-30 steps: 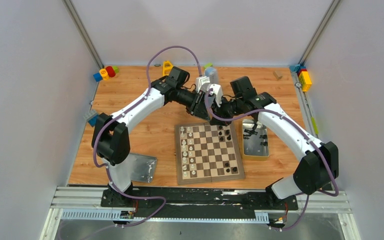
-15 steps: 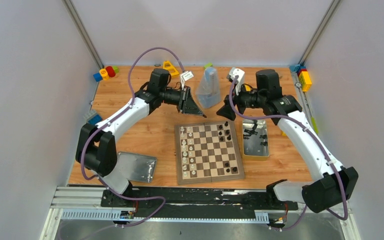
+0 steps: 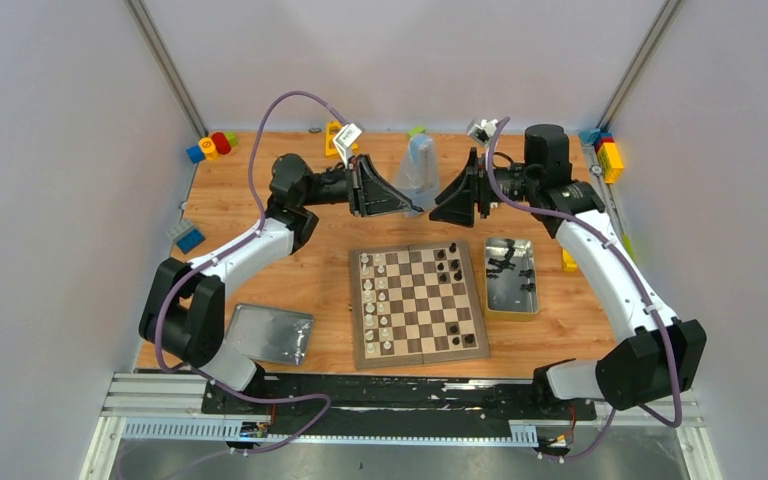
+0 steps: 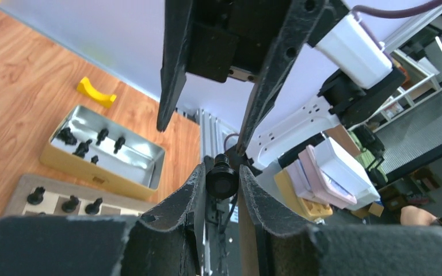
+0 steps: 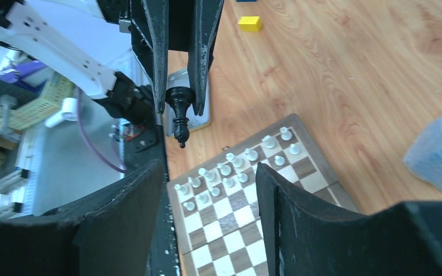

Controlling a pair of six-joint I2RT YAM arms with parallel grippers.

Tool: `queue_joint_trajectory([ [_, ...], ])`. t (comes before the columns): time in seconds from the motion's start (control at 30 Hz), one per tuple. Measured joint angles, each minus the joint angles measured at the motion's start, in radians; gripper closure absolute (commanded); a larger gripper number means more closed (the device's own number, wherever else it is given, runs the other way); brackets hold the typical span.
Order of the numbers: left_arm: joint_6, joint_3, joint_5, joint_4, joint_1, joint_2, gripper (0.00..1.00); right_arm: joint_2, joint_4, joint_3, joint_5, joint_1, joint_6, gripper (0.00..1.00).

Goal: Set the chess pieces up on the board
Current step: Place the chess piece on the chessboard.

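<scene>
The board lies in the middle of the table, with white chess pieces in its left columns and black ones on its right side. My left gripper hovers above the board's far edge, shut on a black chess piece. In the right wrist view the piece hangs head down between the left fingers. My right gripper faces it a short gap away. It is open with nothing between its fingers. Its jaws frame the board below.
A silver tin holding loose black pieces stands right of the board. Its lid lies at the front left. A clear plastic bag stands behind the grippers. Toy blocks sit along the back corners and a yellow block right of the tin.
A second ago the two grippers met over the board's far edge. The right gripper has since opened, both have drawn apart and risen, and the black piece stays in the left gripper.
</scene>
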Motion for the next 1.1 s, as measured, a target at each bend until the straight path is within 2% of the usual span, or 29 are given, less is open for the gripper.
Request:
queue_joint_trajectory([
  [0.17, -0.081, -0.030, -0.027, 0.140, -0.004, 0.000, 1.00, 0.032, 0.061, 0.000, -0.094, -0.010, 0.096, 0.43],
  [0.37, -0.092, -0.045, -0.047, 0.193, -0.027, 0.000, 1.00, 0.064, 0.130, 0.000, -0.179, -0.010, 0.180, 0.48],
  [0.63, -0.077, -0.051, -0.068, 0.205, -0.038, 0.017, 1.00, 0.071, 0.207, 0.000, -0.245, -0.010, 0.262, 0.65],
  [1.1, -0.065, -0.051, -0.078, 0.214, -0.039, 0.026, 1.00, 0.076, 0.299, -0.044, -0.270, -0.010, 0.338, 0.64],
])
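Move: My left hand already holds the black chess piece by its base, the piece's middle about 2 cm to that hand's right and level with it. From my open right hand the piece is some 3 cm left, 1 cm back and 1 cm up. The chessboard's middle is roughly 13 cm back, 3 cm left and 29 cm below, the metal box 8 cm back and 13 cm right, and the blue bag 9 cm ahead and 3 cm left, both well below. I bring my right hand in around the piece's free end, about 1.5 cm each left, back and up, turning it some 20 degrees so its fingers level out and point straight left, while they close from wide to about a third open. My left hand keeps its grip, lifts a little and eases back down, then presents the piece about 1 cm farther right. ##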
